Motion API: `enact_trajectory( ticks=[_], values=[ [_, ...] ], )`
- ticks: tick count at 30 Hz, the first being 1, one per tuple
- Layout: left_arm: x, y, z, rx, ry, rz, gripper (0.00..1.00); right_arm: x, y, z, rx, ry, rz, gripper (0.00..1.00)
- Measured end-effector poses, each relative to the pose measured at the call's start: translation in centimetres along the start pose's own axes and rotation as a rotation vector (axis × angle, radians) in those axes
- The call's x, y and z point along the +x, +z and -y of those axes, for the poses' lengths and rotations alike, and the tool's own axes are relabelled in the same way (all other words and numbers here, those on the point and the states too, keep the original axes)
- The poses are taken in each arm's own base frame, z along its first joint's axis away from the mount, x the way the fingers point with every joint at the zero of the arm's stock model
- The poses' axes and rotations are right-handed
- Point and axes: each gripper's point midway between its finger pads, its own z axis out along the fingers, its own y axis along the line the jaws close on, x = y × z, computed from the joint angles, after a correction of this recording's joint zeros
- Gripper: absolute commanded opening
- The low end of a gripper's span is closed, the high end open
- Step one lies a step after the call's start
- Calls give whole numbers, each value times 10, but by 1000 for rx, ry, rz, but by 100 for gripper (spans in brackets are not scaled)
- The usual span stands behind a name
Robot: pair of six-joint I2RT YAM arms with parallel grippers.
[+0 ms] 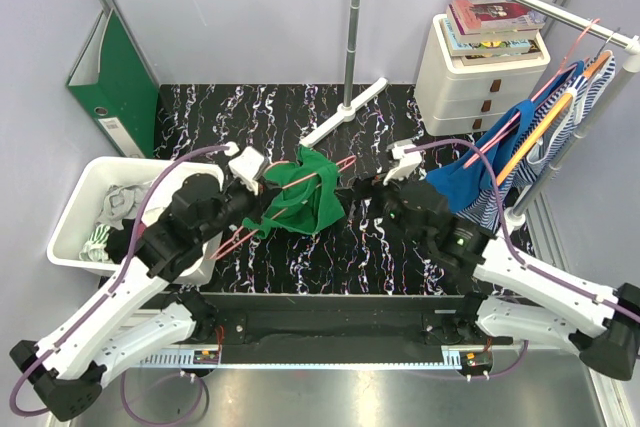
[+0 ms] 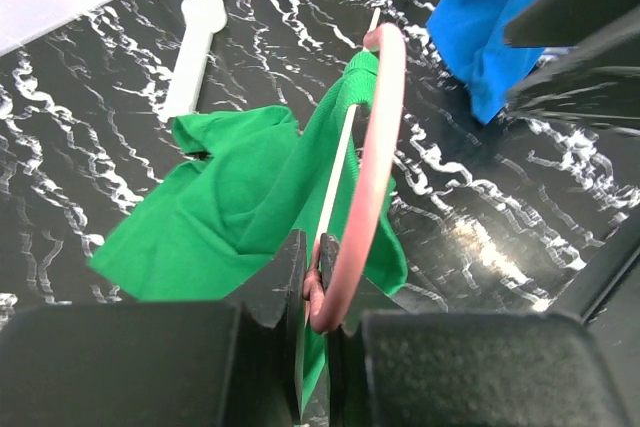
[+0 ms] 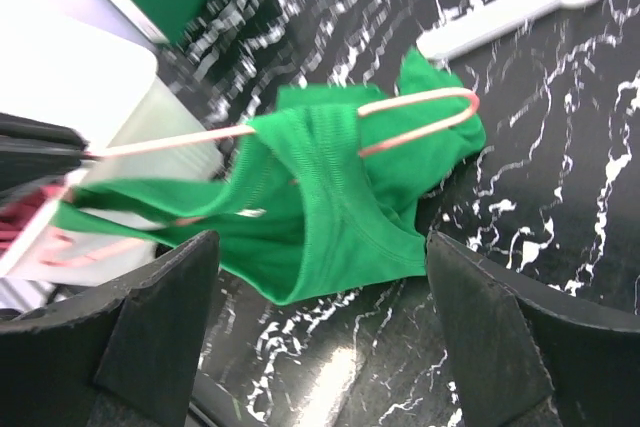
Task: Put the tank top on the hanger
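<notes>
The green tank top hangs bunched on the thin pink hanger, held above the black marbled table. My left gripper is shut on the hanger's wire end; the wire runs away from the jaws with the tank top draped over it. One hanger arm pokes through the tank top, and a strap lies twisted across the wire. My right gripper stands open just right of the cloth, its fingers wide apart and holding nothing. In the top view the right gripper sits beside the garment.
A white bin with cloths stands at the left, with a green binder behind it. White drawers topped with books stand at the back right. A rail holds blue and striped garments on hangers. The rack's white foot lies behind.
</notes>
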Motion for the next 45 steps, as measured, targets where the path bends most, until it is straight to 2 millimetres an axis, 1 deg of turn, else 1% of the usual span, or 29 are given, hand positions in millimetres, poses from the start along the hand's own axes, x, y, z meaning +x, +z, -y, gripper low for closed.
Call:
enact_trajectory(
  ticks=[2,4,5,7,9,11,13,16,19,22,25,32,35,39,42,45],
  values=[
    [-2,5,1,0,-37,-1,0,-10,-9,-2,-22,16,34,88],
    [-6,12,2,0,-69,0,0,-12,-10,-6,-48,28,49,87],
    [-9,16,3,1,-91,-3,0,-10,-8,-10,-70,36,51,87],
    [-15,24,5,4,-122,-5,0,1,-2,-18,-102,38,31,86],
    [-24,30,6,7,-150,-3,0,15,6,-32,-139,32,4,86],
    [-36,37,9,13,-170,9,0,29,12,-52,-191,26,-19,86],
    [-46,42,12,21,-179,22,0,39,14,-70,-241,22,-30,86],
    [-57,50,18,38,-189,28,0,43,14,-93,-304,33,-8,85],
    [-61,55,23,50,-199,23,0,35,15,-108,-350,66,44,83],
    [-59,57,26,55,-206,15,0,28,18,-113,-368,89,85,81],
    [-58,59,29,58,-213,5,0,25,23,-119,-382,104,111,79],
    [-68,62,33,65,-229,16,0,45,41,-120,-372,98,92,77],
    [-74,61,35,69,-238,27,0,48,46,-119,-366,95,98,75],
    [-79,60,36,72,-251,36,0,45,49,-120,-366,95,123,68],
    [-80,61,36,72,-256,37,0,39,50,-122,-374,100,148,59],
    [-79,63,37,72,-265,30,0,37,51,-123,-371,101,162,47]
  ],
)
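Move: The tank top's loose near edge, the right hand's aim, lies about 20 cm to its left, 6 cm back and 6 cm lower. The hanger's neck, in the left hand's grip, is some 20 cm left of the right hand and about 1 cm ahead; the hanger's far end, already inside the top, is about 7 cm ahead, 2 cm left and 4 cm lower. From the left hand the loose edge lies some 7 cm back, straight below and 7 cm down. Leftward and slightly back, the right hand leaves the strap end it had already freed and sweeps about 13 cm to the tank top's near edge, swinging counter-clockwise, then rolling its left side up, its wide-open fingers narrowing by about a third around the edge without shutting. The left hand keeps its pinch on the hanger, carrying it some 8 cm right, 6 cm up and a little forward towards the right hand, rolling its left side down. ##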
